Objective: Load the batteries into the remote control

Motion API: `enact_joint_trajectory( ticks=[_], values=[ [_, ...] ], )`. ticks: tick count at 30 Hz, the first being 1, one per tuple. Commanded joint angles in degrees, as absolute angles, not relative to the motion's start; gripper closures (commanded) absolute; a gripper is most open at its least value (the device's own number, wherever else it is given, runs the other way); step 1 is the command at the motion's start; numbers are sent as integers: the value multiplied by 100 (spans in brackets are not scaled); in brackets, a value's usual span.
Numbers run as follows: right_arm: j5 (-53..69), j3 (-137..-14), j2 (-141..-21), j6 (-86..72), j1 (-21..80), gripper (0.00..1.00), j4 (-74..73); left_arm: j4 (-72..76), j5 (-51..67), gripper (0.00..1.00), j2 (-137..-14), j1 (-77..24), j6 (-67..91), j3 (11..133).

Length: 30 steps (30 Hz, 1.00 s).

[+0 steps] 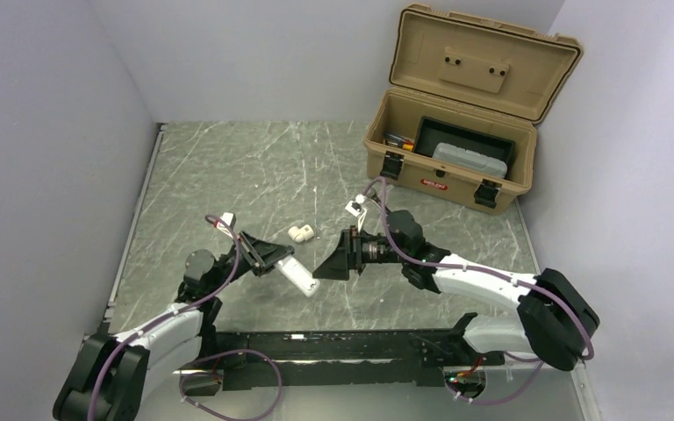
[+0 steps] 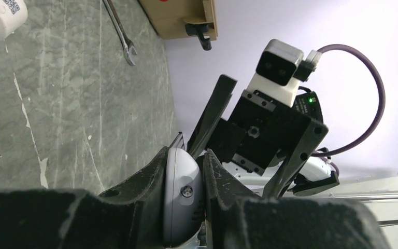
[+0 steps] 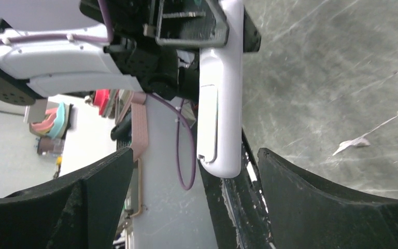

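The remote control (image 1: 303, 279), a slim white handset, is held off the table between the two arms. My left gripper (image 1: 281, 259) is shut on one end of it. In the left wrist view its rounded grey-white end (image 2: 182, 194) sits clamped between the two black pads of the left gripper (image 2: 186, 179). My right gripper (image 1: 332, 260) faces it, open. In the right wrist view the remote control (image 3: 220, 104) hangs down with its free end level with the tips of the right gripper (image 3: 194, 155), touching neither finger. The batteries are out of view.
A tan toolbox (image 1: 443, 171) stands open at the back right, with a black tray and a grey case inside. A stubby white pipe fitting (image 1: 300, 233) lies just behind the grippers. A long silver wrench (image 2: 118, 31) lies on the marbled table near the toolbox. Walls close in both sides.
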<state>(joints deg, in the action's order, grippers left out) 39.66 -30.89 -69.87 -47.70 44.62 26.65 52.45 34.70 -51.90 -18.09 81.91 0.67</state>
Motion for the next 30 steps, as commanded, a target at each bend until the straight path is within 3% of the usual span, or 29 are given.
enact_joint_trajectory(
  ticks=[1, 12, 25, 30],
  values=[
    [4058, -3238, -7317, -4741, 4745, 10, 3026, 5910, 3596, 100, -5282, -1835, 8295, 326],
    [4026, -3277, -7989, -5266, 4910, 23, 4022, 6270, 3577, 100, -5388, -1846, 8450, 275],
    [4122, -3275, -8314, -5591, 4944, 58, 4552, 6442, 3544, 100, -5416, -1845, 8511, 202],
    [4147, -3296, -8330, -5563, 4965, 78, 4529, 6515, 3546, 100, -5459, -1846, 8534, 202]
  ],
)
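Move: The remote control, held at one end in the left hand, has its middle about 6 cm to the left of the right hand, 1 cm back and some 4 cm below; its free end slants back towards that hand. From the left hand, its middle lies roughly 4 cm back, 4 cm right and 2 cm below. On the table, about 15 cm below the right hand, the white fitting stands 8 cm ahead and 6 cm left, the wrench 14 cm ahead and 20 cm right. Down about 3 cm and slightly back, then leftward some 3.5 cm onto the remote control's free end, the right hand goes, its wide-open fingers closing until the pads stand against the two sides of that end; it rises just a little at the last. The left hand keeps its pinch and lifts its end about 2 cm, tipping slightly up. ##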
